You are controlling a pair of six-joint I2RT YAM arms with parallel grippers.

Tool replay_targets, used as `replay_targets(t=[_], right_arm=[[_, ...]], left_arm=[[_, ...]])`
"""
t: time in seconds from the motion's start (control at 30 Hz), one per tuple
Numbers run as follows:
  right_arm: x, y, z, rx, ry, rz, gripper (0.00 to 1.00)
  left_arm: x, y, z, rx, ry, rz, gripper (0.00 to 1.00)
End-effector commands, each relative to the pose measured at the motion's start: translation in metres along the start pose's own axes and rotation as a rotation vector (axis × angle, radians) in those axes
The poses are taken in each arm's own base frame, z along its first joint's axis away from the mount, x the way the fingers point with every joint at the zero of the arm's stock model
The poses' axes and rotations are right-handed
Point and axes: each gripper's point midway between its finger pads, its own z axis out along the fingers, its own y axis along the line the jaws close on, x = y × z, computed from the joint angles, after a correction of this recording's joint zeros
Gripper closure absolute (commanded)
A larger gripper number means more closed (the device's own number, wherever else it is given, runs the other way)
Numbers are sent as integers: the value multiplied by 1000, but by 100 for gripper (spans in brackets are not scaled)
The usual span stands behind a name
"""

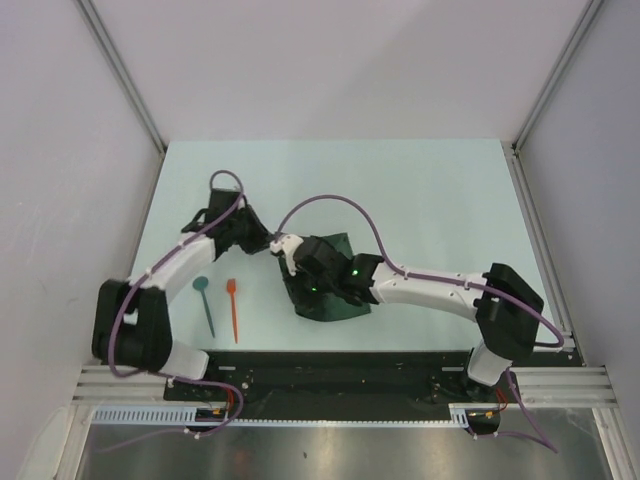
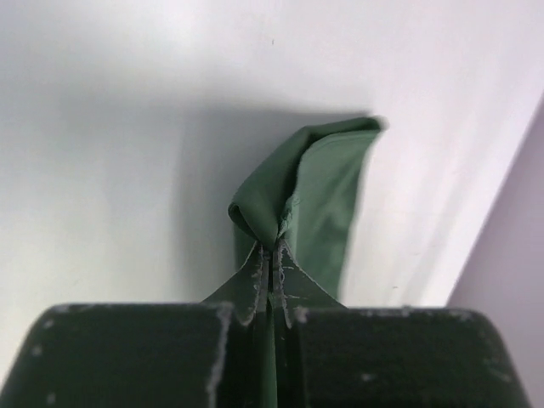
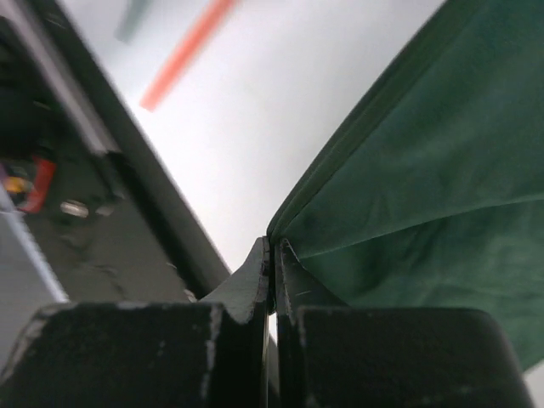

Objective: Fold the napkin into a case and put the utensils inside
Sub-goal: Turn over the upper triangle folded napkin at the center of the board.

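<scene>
The dark green napkin lies bunched mid-table under the right arm, partly hidden by it. My left gripper is shut on a raised fold of the napkin, the cloth pinched between its fingertips. My right gripper is shut on another edge of the napkin, close beside the left one. The utensils lie on the table left of the napkin: a teal one and an orange-red one. Both show blurred in the right wrist view, orange-red and teal.
The pale table is fenced by white walls on three sides. A black rail runs along the near edge, close in front of the utensils and napkin. Purple cables loop over both arms.
</scene>
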Motion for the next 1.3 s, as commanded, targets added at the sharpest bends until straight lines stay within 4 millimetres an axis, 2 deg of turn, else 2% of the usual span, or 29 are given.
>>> replay_targets(t=[0.0, 0.03, 0.07, 0.1, 0.13, 0.17, 0.27, 0.3, 0.33, 0.37, 0.4, 0.43, 0.47, 0.5, 0.53, 0.57, 0.6, 0.63, 0.67, 0.7, 0.73, 0.8, 0.83, 0.9, 0.93, 0.97, 1.03, 1.07, 1.27], right_arm=[[-45, 65, 4, -200, -52, -39, 100], [-66, 87, -2, -246, -93, -68, 100], [-76, 101, -6, -295, -104, -79, 100], [-78, 112, -2, -329, -95, -85, 100], [-97, 129, -12, -384, -135, -96, 100], [-103, 144, -18, -455, -147, -102, 100], [-118, 167, -36, -570, -188, -93, 100], [-116, 169, -38, -585, -191, -87, 100], [-127, 175, -51, -627, -244, -75, 100], [-111, 165, -43, -627, -217, -46, 100], [-108, 161, -44, -643, -221, -20, 100], [-118, 162, -57, -689, -272, 2, 100], [-96, 141, -42, -659, -227, 56, 100], [-89, 132, -40, -656, -218, 81, 100], [-82, 125, -39, -672, -226, 98, 100], [-78, 116, -45, -677, -236, 142, 100], [-44, 89, -30, -633, -183, 207, 100], [-39, 81, -32, -649, -204, 220, 100], [-36, 73, -42, -645, -222, 251, 100], [-3, 46, -33, -589, -179, 316, 100], [2, 38, -37, -590, -196, 324, 100], [20, 19, -44, -554, -197, 343, 100], [43, 2, -42, -523, -159, 385, 100], [56, -14, -46, -503, -164, 403, 100], [74, -28, -45, -475, -141, 443, 100], [81, -34, -45, -463, -133, 452, 100], [94, -50, -44, -426, -121, 485, 100], [105, -54, -44, -414, -106, 504, 100], [133, -82, -43, -304, -65, 593, 100]], left_arm=[[-57, 1, -66, 58, -233, -32, 100], [-65, 1, -79, 58, -268, -23, 100], [-80, -4, -107, 72, -341, -19, 100], [-87, -9, -121, 77, -379, -8, 100], [-93, -11, -132, 65, -421, 21, 100], [-108, -18, -161, 75, -501, 22, 100], [-123, -33, -189, 91, -585, 40, 100], [-125, -35, -189, 95, -590, 33, 100], [-124, -41, -187, 123, -578, 27, 100], [-127, -45, -182, 142, -577, 27, 100], [-129, -41, -165, 129, -547, 8, 100], [-121, -48, -152, 140, -513, 24, 100], [-122, -52, -138, 158, -503, 33, 100], [-119, -50, -114, 147, -453, 17, 100], [-107, -60, -95, 157, -404, 35, 100], [-110, -69, -84, 174, -415, 51, 100], [-107, -76, -72, 177, -403, 58, 100], [-92, -79, -42, 159, -341, 71, 100], [-96, -94, -34, 185, -361, 90, 100], [-92, -98, -20, 182, -348, 97, 100], [-76, -102, 6, 166, -301, 116, 100], [-75, -122, 25, 198, -305, 128, 100], [-60, -120, 51, 182, -260, 135, 100], [-59, -141, 64, 228, -253, 143, 100], [-53, -153, 71, 244, -249, 157, 100], [-46, -150, 86, 228, -227, 159, 100], [-36, -166, 97, 260, -204, 172, 100], [-30, -162, 110, 248, -186, 176, 100], [-15, -183, 134, 291, -153, 195, 100]])
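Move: The left hand holds the far end of the napkin's raised left edge, the right hand its near end. The napkin's middle lies about 12 cm right of the left hand, 4 back and 8 below; from the right hand, 12 ahead, 8 right, 10 below. The orange utensil is some 12 cm left of the left hand and 14 back, and the teal spoon 18 left and 13 back. Still pinching the two ends of the napkin's edge, both hands together lift it and swing left, about 10 cm across, the left hand some 16 cm up and the right 13. They then reverse and sweep it some 25 cm right and down to low over the board, easing slightly forward late and turning clockwise; the right hand also rolls about 25 degrees, and both grippers stay shut. ##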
